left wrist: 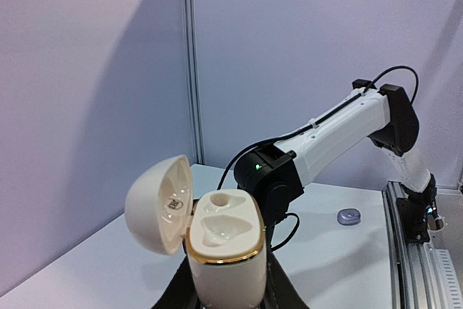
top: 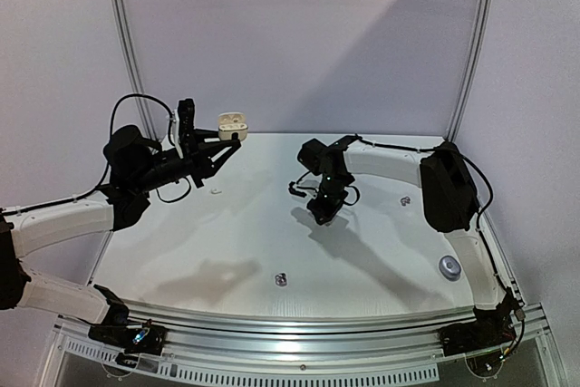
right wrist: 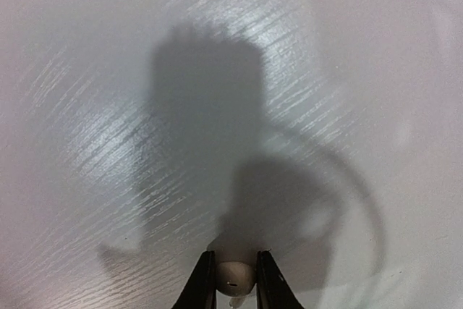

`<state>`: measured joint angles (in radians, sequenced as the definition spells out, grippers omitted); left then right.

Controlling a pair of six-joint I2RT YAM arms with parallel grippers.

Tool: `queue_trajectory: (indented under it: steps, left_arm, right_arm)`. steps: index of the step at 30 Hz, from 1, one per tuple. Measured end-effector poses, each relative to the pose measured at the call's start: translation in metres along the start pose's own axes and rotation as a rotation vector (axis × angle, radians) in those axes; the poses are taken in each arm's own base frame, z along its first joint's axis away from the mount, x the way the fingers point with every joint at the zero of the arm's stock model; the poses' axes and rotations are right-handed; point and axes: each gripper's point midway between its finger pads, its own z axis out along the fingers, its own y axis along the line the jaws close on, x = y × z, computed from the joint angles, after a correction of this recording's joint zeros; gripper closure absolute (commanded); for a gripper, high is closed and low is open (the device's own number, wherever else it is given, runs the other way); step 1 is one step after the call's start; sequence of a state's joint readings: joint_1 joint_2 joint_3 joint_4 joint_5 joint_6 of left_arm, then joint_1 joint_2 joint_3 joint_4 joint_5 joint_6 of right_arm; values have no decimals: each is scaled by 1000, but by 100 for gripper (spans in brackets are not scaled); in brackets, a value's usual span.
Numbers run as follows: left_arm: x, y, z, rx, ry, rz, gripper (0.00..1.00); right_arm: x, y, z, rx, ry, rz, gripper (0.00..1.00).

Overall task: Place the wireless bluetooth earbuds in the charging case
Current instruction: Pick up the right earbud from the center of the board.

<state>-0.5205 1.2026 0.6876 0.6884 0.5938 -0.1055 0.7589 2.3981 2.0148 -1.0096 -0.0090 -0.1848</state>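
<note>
My left gripper (top: 228,140) is shut on a white charging case (top: 232,123), holding it upright in the air at the back left. In the left wrist view the case (left wrist: 224,251) has a gold rim, its lid (left wrist: 159,204) hinged open to the left and its two sockets facing up. My right gripper (right wrist: 236,271) is shut on a glossy white earbud (right wrist: 236,278), just above the table. It hangs at mid-table (top: 323,213), right of the case. Another white earbud (top: 216,191) lies on the table below the case. Two dark earbuds (top: 281,279) (top: 405,199) lie apart.
A small grey case (top: 449,266) sits shut at the table's right, also visible in the left wrist view as a grey case (left wrist: 349,216). The right arm (left wrist: 325,142) reaches across the middle. Walls and frame posts (top: 127,52) close in the back and sides.
</note>
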Motion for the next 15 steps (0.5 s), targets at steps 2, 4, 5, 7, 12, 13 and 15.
queue_trajectory:
  steps: [2,4,5,7,12,13,15]
  left_arm:
    - [0,0,0,-1,0,1,100]
    - [0,1,0,-5,-1,1,100]
    - [-1,2,0,-9,-2,1,100]
    - [-1,4,0,-24,-5,2,100]
    - [-3,10,0,-56,-14,16,100]
    - [-5,10,0,-61,-21,21,100]
    - [-10,12,0,-70,-46,37,100]
  right_arm:
    - [-1,-2,-1,9,0,14,100]
    - [-3,-4,-6,19,-3,38,100]
    - [-6,-4,-9,21,-12,51,100]
    - [-23,-8,-25,35,-71,90,100]
    - [-81,-14,-136,65,-432,198,100]
    - [-89,-15,-172,84,-538,210,100]
    - [-99,-8,-251,116,-762,210,100]
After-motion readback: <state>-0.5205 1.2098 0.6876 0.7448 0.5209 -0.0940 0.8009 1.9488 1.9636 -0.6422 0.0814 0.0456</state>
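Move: The right hand, down at the table, already has the right earbud between its fingertips. The charging case that it is bound for lies about 18 cm to its left, 7 cm nearer the base and some 33 cm higher. On the table, the left earbud is roughly 13 cm farther out and 32 cm left of the right hand, and a metal cluster is about 20 cm back and 11 cm left. The left hand holds the open case at its fingertips, the case's middle about 2 cm above its hand point. Still pinching the right earbud, the right hand carries it steeply up from the board by about 26 cm, starting slowly and then fast, towards the level of the case. The hand drifts a few centimetres forward and left, while its downward fingers swing some 45 degrees out to the left and forward. The left hand keeps its grip on the open case and shifts it only about 1.5 cm. ##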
